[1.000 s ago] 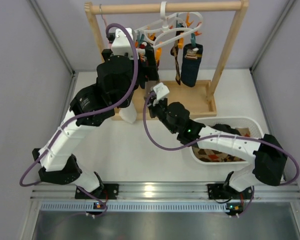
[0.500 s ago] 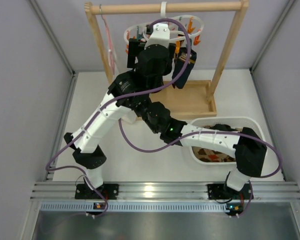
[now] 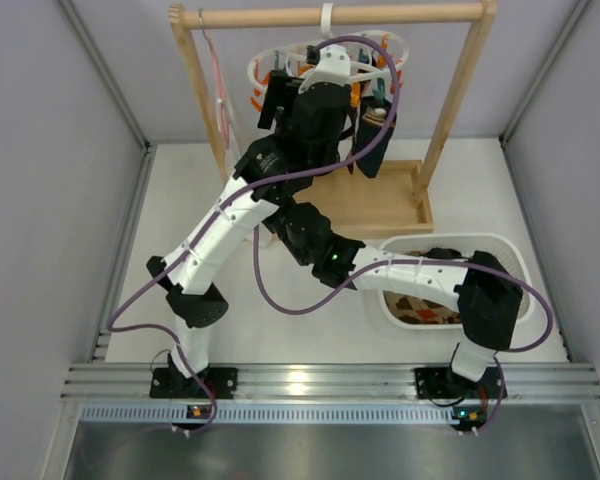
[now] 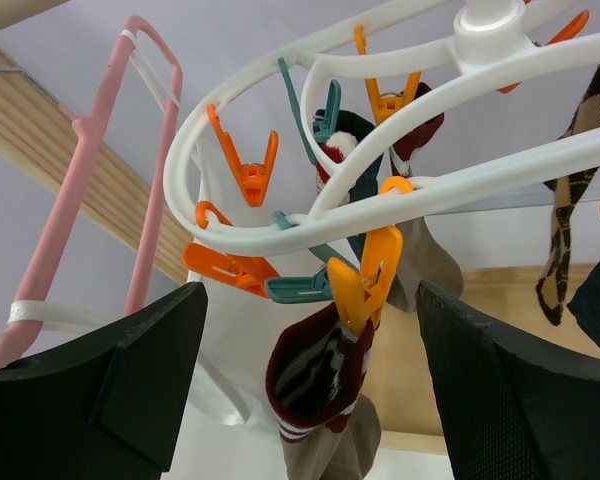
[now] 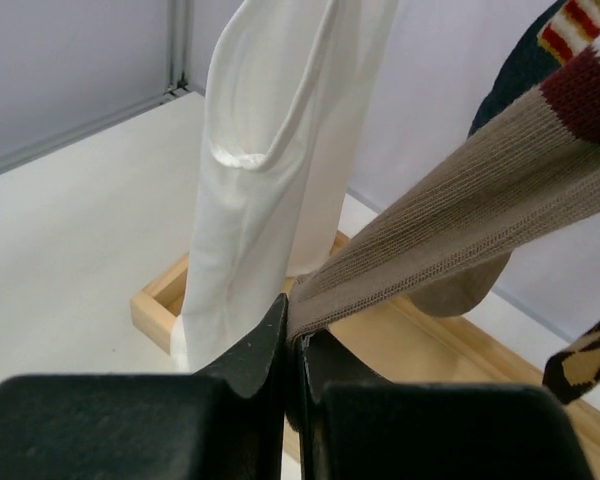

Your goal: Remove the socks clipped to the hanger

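Observation:
The white hanger (image 4: 500, 165) with orange and teal pegs hangs from the wooden rail (image 3: 330, 15). A taupe-brown sock (image 4: 320, 370) with a maroon striped cuff hangs from a yellow-orange peg (image 4: 365, 285). My left gripper (image 4: 310, 295) is open, a finger on each side of that cuff, touching nothing. My right gripper (image 5: 295, 335) is shut on the toe end of the taupe-brown sock (image 5: 460, 220), which is stretched taut up to the right. In the top view the left gripper (image 3: 320, 95) is up at the hanger and largely hides the right gripper. A dark navy sock (image 3: 375, 150) and a diamond-patterned sock (image 4: 560, 240) stay clipped.
A long white cloth (image 5: 270, 170) hangs just left of my right gripper, over the rack's wooden base (image 3: 380, 205). A thin pink hanger (image 3: 220, 100) hangs at the rail's left end. A white basket (image 3: 510, 245) holding socks sits at the right.
My left arm has turned at the hanger, and its jaws have narrowed a little. My right arm has shifted left beneath it, still shut on the sock.

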Controlling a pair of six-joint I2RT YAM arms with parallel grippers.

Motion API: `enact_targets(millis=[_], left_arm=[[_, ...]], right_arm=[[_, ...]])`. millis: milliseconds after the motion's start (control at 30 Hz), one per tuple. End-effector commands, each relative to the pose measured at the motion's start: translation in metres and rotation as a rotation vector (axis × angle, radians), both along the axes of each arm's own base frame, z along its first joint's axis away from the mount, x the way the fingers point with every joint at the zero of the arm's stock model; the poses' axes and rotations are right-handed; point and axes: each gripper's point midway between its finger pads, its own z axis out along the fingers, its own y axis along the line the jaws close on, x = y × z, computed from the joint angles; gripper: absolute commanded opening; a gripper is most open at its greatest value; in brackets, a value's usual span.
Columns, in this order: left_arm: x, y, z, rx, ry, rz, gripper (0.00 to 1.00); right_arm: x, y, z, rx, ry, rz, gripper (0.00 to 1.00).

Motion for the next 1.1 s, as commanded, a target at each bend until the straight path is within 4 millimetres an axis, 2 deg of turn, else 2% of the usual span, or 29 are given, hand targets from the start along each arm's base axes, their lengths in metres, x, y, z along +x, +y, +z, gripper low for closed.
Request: enact_targets(millis=[0, 200, 433, 567, 667, 767, 900, 1067], left_arm=[[0.008, -0.006, -0.008, 0.045, 0.003, 0.044, 0.88], [0.015, -0.012, -0.013, 0.078, 0.0, 0.058, 0.86], [0.024, -0.015, -0.02, 0.107, -0.002, 0.089, 0.69], [0.034, -0.009, -0.027, 0.106, 0.005, 0.109, 0.6], [0.04, -0.008, -0.032, 0.098, 0.01, 0.109, 0.6], [0.045, -0.013, -0.033, 0.079, 0.0, 0.093, 0.53], [0.051, -0.017, -0.033, 0.085, -0.01, 0.091, 0.5], [0.056, -0.015, -0.032, 0.082, -0.018, 0.094, 0.36]], right_arm=[[-0.028, 0.033, 0.002, -0.071, -0.025, 0.121, 0.0], [-0.031, 0.044, 0.001, -0.125, -0.052, 0.147, 0.0], [-0.035, 0.048, -0.003, -0.144, -0.062, 0.167, 0.0], [-0.037, 0.045, -0.003, -0.149, -0.066, 0.174, 0.0], [-0.039, 0.043, -0.003, -0.144, -0.07, 0.182, 0.0], [-0.04, 0.042, -0.002, -0.148, -0.076, 0.187, 0.0], [-0.042, 0.044, -0.001, -0.139, -0.071, 0.198, 0.0], [-0.044, 0.043, -0.005, -0.136, -0.064, 0.204, 0.0]])
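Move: Just ahead of the open left fingers, about 4 cm farther out, 1 cm to the right and 2 cm lower, is the orange clip holding the brown sock; the sock's cuff hangs some 5 cm beneath the clip. A teal clip is about 2 cm left of the orange one, level with it, and the pink hanger some 14 cm left of the hand and 3 cm ahead. From the right hand the orange clip lies roughly 8 cm ahead, 6 cm right and 15 cm up. Easing a little right and down at first, then mainly forward under the white hanger's rim, the left hand travels about 4 cm out and 2.5 cm down while its fingers close from nearly wide to under half open, pinching the orange clip. The right hand, still gripping the brown sock's lower end, draws it about 1.5 cm left and 1 cm down. ##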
